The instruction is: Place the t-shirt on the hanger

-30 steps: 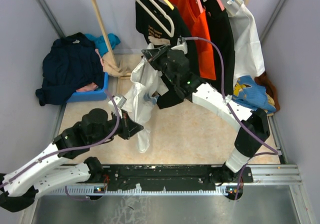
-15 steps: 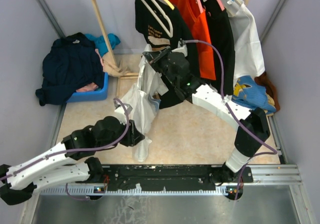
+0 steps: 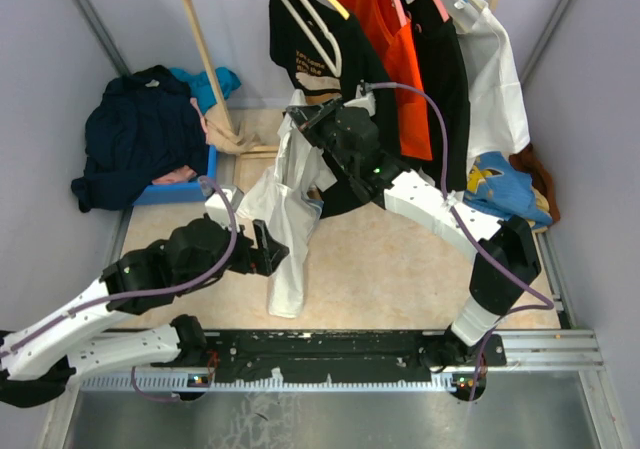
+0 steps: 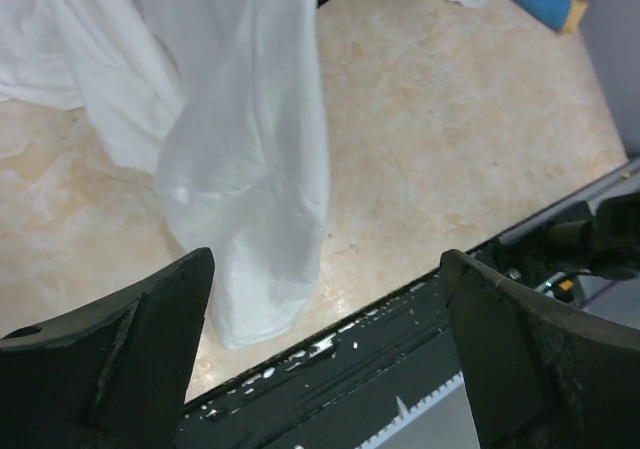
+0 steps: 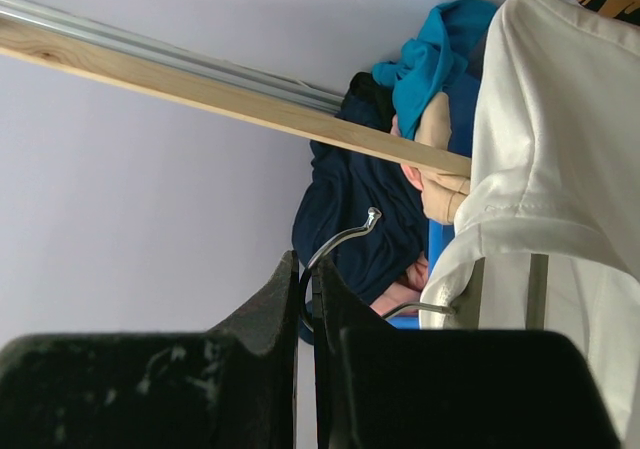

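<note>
The white t-shirt [image 3: 285,219] hangs draped over the hanger, its lower end trailing down to the floor. Its blue print barely shows. My right gripper [image 3: 300,121] holds the top of the hanger, and in the right wrist view it [image 5: 308,279] is shut on the silver wire hook [image 5: 345,237], with the shirt's shoulder [image 5: 540,169] beside it. My left gripper [image 3: 272,252] is open just left of the hanging cloth. Seen from the left wrist it [image 4: 325,349] holds nothing, and the shirt's bottom [image 4: 250,169] hangs ahead of the fingers.
A wooden rack post [image 3: 205,54] stands behind, and the rail carries black [image 3: 310,49], orange [image 3: 385,39] and white [image 3: 495,79] garments. A blue bin [image 3: 185,189] with navy clothing [image 3: 140,134] is at the left. A blue garment [image 3: 500,189] lies at the right. The black base rail [image 3: 330,349] runs along the near edge.
My left gripper has opened, let go of the shirt's lower end and drawn back to the left. The freed cloth now hangs straight down. The right gripper stays shut on the hook.
</note>
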Motion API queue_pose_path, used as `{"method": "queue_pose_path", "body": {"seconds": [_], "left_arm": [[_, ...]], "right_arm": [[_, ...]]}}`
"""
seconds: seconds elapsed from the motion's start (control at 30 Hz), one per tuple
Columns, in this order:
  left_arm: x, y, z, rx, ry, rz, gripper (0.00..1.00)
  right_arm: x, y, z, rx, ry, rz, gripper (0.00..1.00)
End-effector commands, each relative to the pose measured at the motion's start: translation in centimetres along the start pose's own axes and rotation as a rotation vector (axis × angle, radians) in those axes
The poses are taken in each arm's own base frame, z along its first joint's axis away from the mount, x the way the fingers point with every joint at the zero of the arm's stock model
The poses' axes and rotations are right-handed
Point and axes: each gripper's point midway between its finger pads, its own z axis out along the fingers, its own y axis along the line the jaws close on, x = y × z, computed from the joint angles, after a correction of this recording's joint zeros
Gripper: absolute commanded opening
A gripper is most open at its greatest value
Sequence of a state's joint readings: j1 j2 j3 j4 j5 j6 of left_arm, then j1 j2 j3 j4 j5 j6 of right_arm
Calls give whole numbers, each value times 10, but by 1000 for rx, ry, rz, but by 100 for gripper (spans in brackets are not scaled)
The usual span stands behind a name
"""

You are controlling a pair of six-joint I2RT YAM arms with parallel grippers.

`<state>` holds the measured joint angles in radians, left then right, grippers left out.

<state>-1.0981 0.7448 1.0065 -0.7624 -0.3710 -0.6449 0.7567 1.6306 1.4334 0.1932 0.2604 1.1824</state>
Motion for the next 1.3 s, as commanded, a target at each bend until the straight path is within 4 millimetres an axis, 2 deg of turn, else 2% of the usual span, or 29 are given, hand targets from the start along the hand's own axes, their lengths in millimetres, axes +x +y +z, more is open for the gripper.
{"method": "queue_pose_path", "body": {"seconds": [0.0, 0.1, 0.27, 0.43, 0.67, 0.83, 0.97, 1.1, 1.27], "left_arm": [[-9, 23, 9, -146, -56, 38, 99], [-27, 28, 9, -217, -110, 46, 99], [-52, 24, 18, -259, -162, 72, 97], [-60, 30, 35, -276, -153, 75, 92], [-72, 45, 57, -266, -139, 66, 76], [-88, 27, 64, -203, -160, 84, 71], [-90, 18, 71, -170, -144, 86, 68], [-94, 13, 64, -149, -149, 68, 63], [-100, 7, 46, -115, -164, 36, 64]], "right_arm": [[-35, 61, -16, -148, -87, 62, 0], [-33, 62, -17, -143, -88, 61, 0], [-31, 64, -16, -140, -88, 71, 0], [-28, 64, -17, -138, -83, 80, 0], [-30, 66, -21, -141, -85, 80, 0], [-30, 66, -20, -140, -86, 79, 0], [-30, 67, -20, -139, -84, 76, 0], [-30, 65, -20, -135, -84, 74, 0], [-29, 62, -17, -132, -82, 74, 0]]}}
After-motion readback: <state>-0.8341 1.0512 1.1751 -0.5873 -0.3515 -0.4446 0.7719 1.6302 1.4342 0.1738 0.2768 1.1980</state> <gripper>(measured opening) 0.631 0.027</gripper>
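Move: The near shoulder of the white t-shirt on its hanger is about 10 cm ahead of the open left hand, roughly 5 cm to its right and about level with it. The hanger's hook, in the right fingers, is some 24 cm ahead, 4 cm right and 10 cm higher, while the shirt's hem hangs about 7 cm back, 2 cm right and 20 cm below. From the right hand the near shoulder is about 14 cm back and 10 cm lower, roughly in line sideways. The left hand reaches forward about 10 cm alongside the hanging shirt to its near shoulder, drifting slightly left on the way, then comes back some 3 cm to the right and up a little at the end; the wrist turns counter-clockwise, at most about 15 degrees, with its left side rising, and the wide-open fingers narrow by about a third around the cloth below the hanger end without shutting. The right hand stays almost in place and keeps its shut grip on the hanger's hook, holding shirt and hanger up against the reach. ##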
